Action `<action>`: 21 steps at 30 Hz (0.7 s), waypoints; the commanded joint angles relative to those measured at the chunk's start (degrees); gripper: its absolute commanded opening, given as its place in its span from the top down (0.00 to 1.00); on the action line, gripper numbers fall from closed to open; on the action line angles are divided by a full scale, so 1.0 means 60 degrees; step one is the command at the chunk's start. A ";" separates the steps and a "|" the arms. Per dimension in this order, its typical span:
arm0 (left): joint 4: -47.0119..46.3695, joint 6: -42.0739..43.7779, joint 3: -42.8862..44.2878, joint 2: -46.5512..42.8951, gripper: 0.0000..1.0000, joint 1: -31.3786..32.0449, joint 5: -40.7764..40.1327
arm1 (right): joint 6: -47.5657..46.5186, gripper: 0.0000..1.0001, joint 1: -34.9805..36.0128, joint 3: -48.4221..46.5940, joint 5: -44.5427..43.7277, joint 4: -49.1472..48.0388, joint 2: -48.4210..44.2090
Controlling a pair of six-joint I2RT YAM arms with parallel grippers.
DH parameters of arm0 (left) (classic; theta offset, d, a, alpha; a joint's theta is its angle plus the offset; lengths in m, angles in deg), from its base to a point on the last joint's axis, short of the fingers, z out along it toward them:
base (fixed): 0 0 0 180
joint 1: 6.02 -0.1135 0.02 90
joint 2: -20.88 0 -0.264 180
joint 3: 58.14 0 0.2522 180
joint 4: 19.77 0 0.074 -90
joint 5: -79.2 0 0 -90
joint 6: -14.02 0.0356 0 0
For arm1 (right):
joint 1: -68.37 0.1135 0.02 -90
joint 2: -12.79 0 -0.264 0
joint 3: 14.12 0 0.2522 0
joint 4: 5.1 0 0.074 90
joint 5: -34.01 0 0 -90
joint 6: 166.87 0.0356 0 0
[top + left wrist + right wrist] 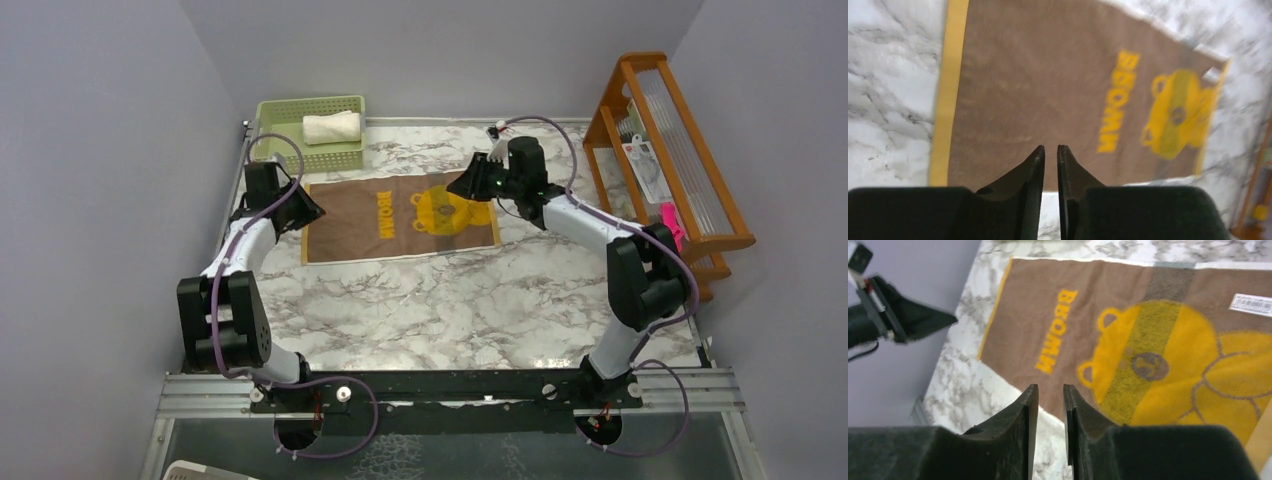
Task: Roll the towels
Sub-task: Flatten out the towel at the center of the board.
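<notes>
The mustard-yellow and brown towel (400,218) lies spread flat on the marble table, with a yellow bear and lettering facing up. It fills the left wrist view (1048,85) and the right wrist view (1083,295). The cream-white towel (331,127) lies rolled in the pale green basket (290,108). My left gripper (312,213) hovers over the towel's left edge, its jaws nearly together and empty (1050,147). My right gripper (462,187) hovers over the towel's far right part, its jaws nearly together and empty (1050,386).
A wooden rack (700,215) stands at the right edge with packets and a pink item (668,222). Grey walls close in on the left, back and right. The basket sits at the back left, just behind the towel.
</notes>
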 commanded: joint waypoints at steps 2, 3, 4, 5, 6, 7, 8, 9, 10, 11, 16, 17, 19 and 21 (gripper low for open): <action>-0.0798 -0.0357 -0.1399 0.0712 1.00 0.0093 0.0294 | -0.1785 0.99 -0.0071 -0.0979 -0.2029 0.3074 0.1584; -0.0913 -0.0389 -0.1501 0.0834 1.00 0.0089 0.0066 | -0.1762 0.99 -0.0075 -0.0966 -0.2189 0.3136 0.1740; -0.0885 -0.0393 -0.1593 0.0929 1.00 0.0096 -0.0288 | -0.1778 1.00 -0.0067 -0.0849 -0.2295 0.3093 0.1848; -0.0841 -0.0414 -0.1690 0.1004 1.00 0.0092 -0.0685 | -0.1776 1.00 -0.0074 -0.0649 -0.2374 0.3000 0.1861; -0.0823 -0.0521 -0.1805 0.1061 1.00 0.0082 -0.0911 | -0.1752 1.00 -0.0080 -0.0428 -0.2421 0.2889 0.1854; -0.0916 -0.0638 -0.1958 0.1064 1.00 0.0081 -0.0939 | -0.1712 1.00 -0.0094 -0.0176 -0.2465 0.2818 0.1822; -0.1039 -0.0785 -0.2141 0.1033 1.00 0.0090 -0.0924 | -0.1687 1.00 -0.0099 0.0072 -0.2501 0.2742 0.1770; -0.1192 -0.0911 -0.2398 0.0976 1.00 0.0087 -0.0939 | -0.1651 1.00 -0.0120 0.0359 -0.2532 0.2666 0.1712; -0.1286 -0.1011 -0.2662 0.0905 1.00 0.0089 -0.1001 | -0.1601 1.00 -0.0154 0.0628 -0.2561 0.2600 0.1643; -0.1336 -0.1095 -0.2926 0.0808 1.00 0.0091 -0.1097 | -0.1562 1.00 -0.0216 0.0968 -0.2567 0.2581 0.1541; -0.1750 -0.1566 -0.4518 -0.0258 1.00 0.0116 -0.1216 | -0.1413 1.00 -0.0766 0.2295 -0.2560 0.2421 0.0922; -0.1931 -0.1679 -0.4872 -0.0538 1.00 0.0127 -0.1221 | -0.1383 1.00 -0.0914 0.2549 -0.2541 0.2416 0.0812; -0.2028 -0.1914 -0.5292 -0.1004 1.00 0.0173 -0.1220 | -0.1295 1.00 -0.1268 0.3024 -0.2465 0.2464 0.0520; -0.1980 -0.2155 -0.5525 -0.1460 1.00 0.0226 -0.1093 | -0.1209 1.00 -0.1612 0.3425 -0.2395 0.2628 0.0117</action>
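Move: The towel lies open on the board below my empty hands. Its near left corner is about 9 cm back and 3 cm left of my left hand, some 14 cm below; the basket stands roughly 18 cm ahead and 2 cm left, and the yellow lettering 13 cm right and 1 cm ahead. From my right hand, the towel's near right corner is about 5 cm back, 9 cm right and 16 cm down, with the bear print almost straight below, 1 cm ahead. I shut both empty grippers while dropping onto the towel's near corners, my left hand about 12 cm down and back, my right some 15 cm down, to the right and back, fingers tipping steeper. With closed tips pressing on the cloth, I then drag it low, my left hand 3–4 cm towards me, my right about 5 cm right and back. ##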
